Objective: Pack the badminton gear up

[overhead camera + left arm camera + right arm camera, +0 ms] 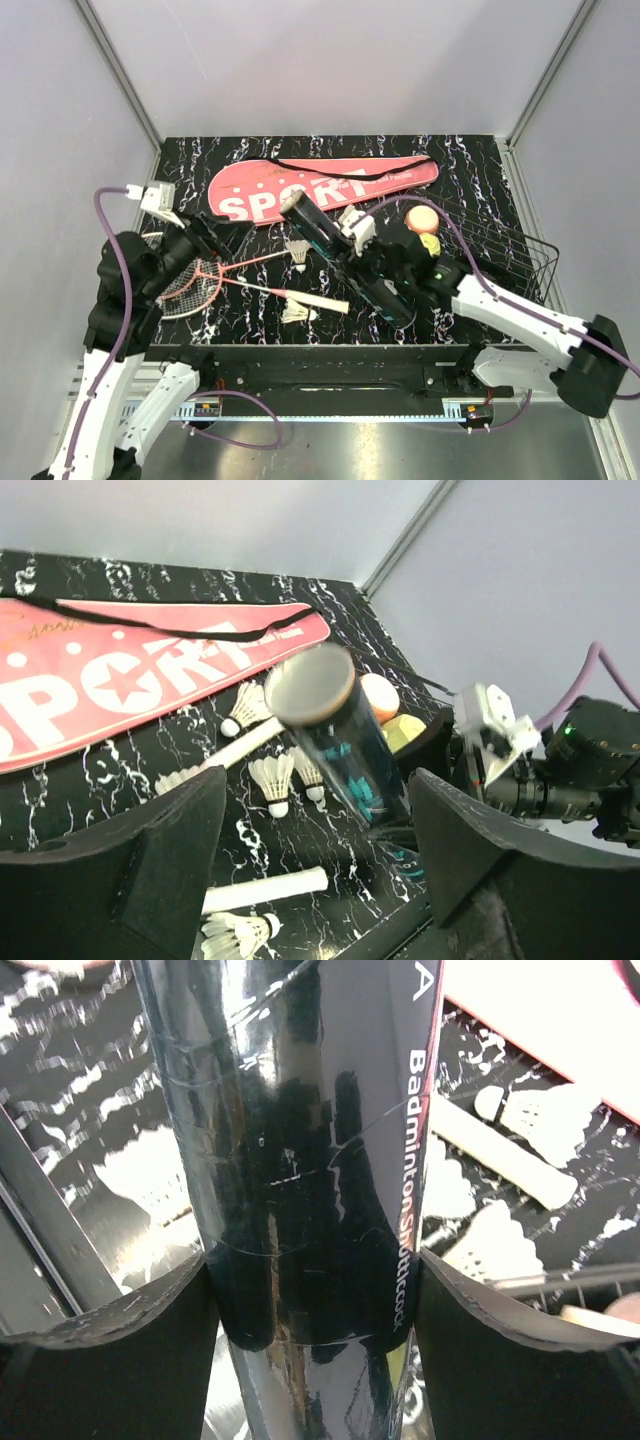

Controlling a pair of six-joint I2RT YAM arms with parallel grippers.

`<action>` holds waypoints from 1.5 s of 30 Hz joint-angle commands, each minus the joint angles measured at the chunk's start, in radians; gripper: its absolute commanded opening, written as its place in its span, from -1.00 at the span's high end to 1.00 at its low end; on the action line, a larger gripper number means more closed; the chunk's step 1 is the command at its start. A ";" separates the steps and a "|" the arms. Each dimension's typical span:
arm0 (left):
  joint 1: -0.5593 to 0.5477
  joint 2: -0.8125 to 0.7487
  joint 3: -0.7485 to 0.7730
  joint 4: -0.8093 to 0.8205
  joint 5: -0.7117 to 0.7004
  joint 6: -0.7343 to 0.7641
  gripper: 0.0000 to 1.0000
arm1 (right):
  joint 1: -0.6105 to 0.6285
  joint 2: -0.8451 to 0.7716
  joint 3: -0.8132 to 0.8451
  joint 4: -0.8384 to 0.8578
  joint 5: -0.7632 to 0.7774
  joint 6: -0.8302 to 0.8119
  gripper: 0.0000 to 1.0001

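My right gripper point(375, 265) is shut on the long black tube point(345, 260) and holds it tilted above the table. In the right wrist view both fingers press the tube point(310, 1160) at the gripper point(315, 1300). The tube's round end point(310, 685) points toward my left gripper point(315, 860), which is open and holds nothing. The pink "SPORT" cover point(320, 185) lies flat at the back. Two pink-red racquets point(200, 285) lie crossed at the left, with a white handle point(320, 300) reaching toward the middle. White shuttlecocks point(297, 255) point(297, 313) point(352, 215) lie loose around the tube.
A yellow-green ball and a peach ball lie just right of the tube. A black wire basket point(510, 260) sits at the right edge. Grey walls close in the back and both sides.
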 commanded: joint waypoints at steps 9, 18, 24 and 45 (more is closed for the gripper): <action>-0.001 0.316 0.249 -0.144 0.440 0.072 -0.20 | 0.011 -0.183 -0.217 0.234 -0.063 -0.226 0.06; -0.061 0.357 0.187 -0.146 0.478 0.112 -0.02 | 0.014 -0.177 -0.243 0.268 -0.082 -0.238 0.08; -0.125 0.408 0.198 -0.181 0.403 0.172 -0.05 | 0.016 -0.194 -0.272 0.311 -0.103 -0.252 0.09; -0.277 0.429 0.229 -0.244 0.268 0.266 1.00 | 0.019 -0.119 -0.286 0.402 0.007 -0.226 -0.26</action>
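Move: My right hand already grips the slanting shuttlecock tube near its middle; the tube's upper end lies about 11 cm left of that hand, 2 cm ahead and 17 cm higher. From my open left hand, that end is roughly 9 cm ahead, 7 cm to the right and 2 cm lower. Far beneath the left hand, some 34 cm down, a near shuttlecock lies about level and 9 cm right, and a farther one 15 cm ahead and 9 cm right. I swing my left hand about 8 cm right to the tube's upper end, rising briefly, then sinking well below where it began; it turns some 30 degrees clockwise, tips down and rolls, and the fingers shut on the near edge of the rim. My right hand keeps its hold, easing back, right and down a few centimetres, then nearly still, while tilting the tube's top back towards me. ##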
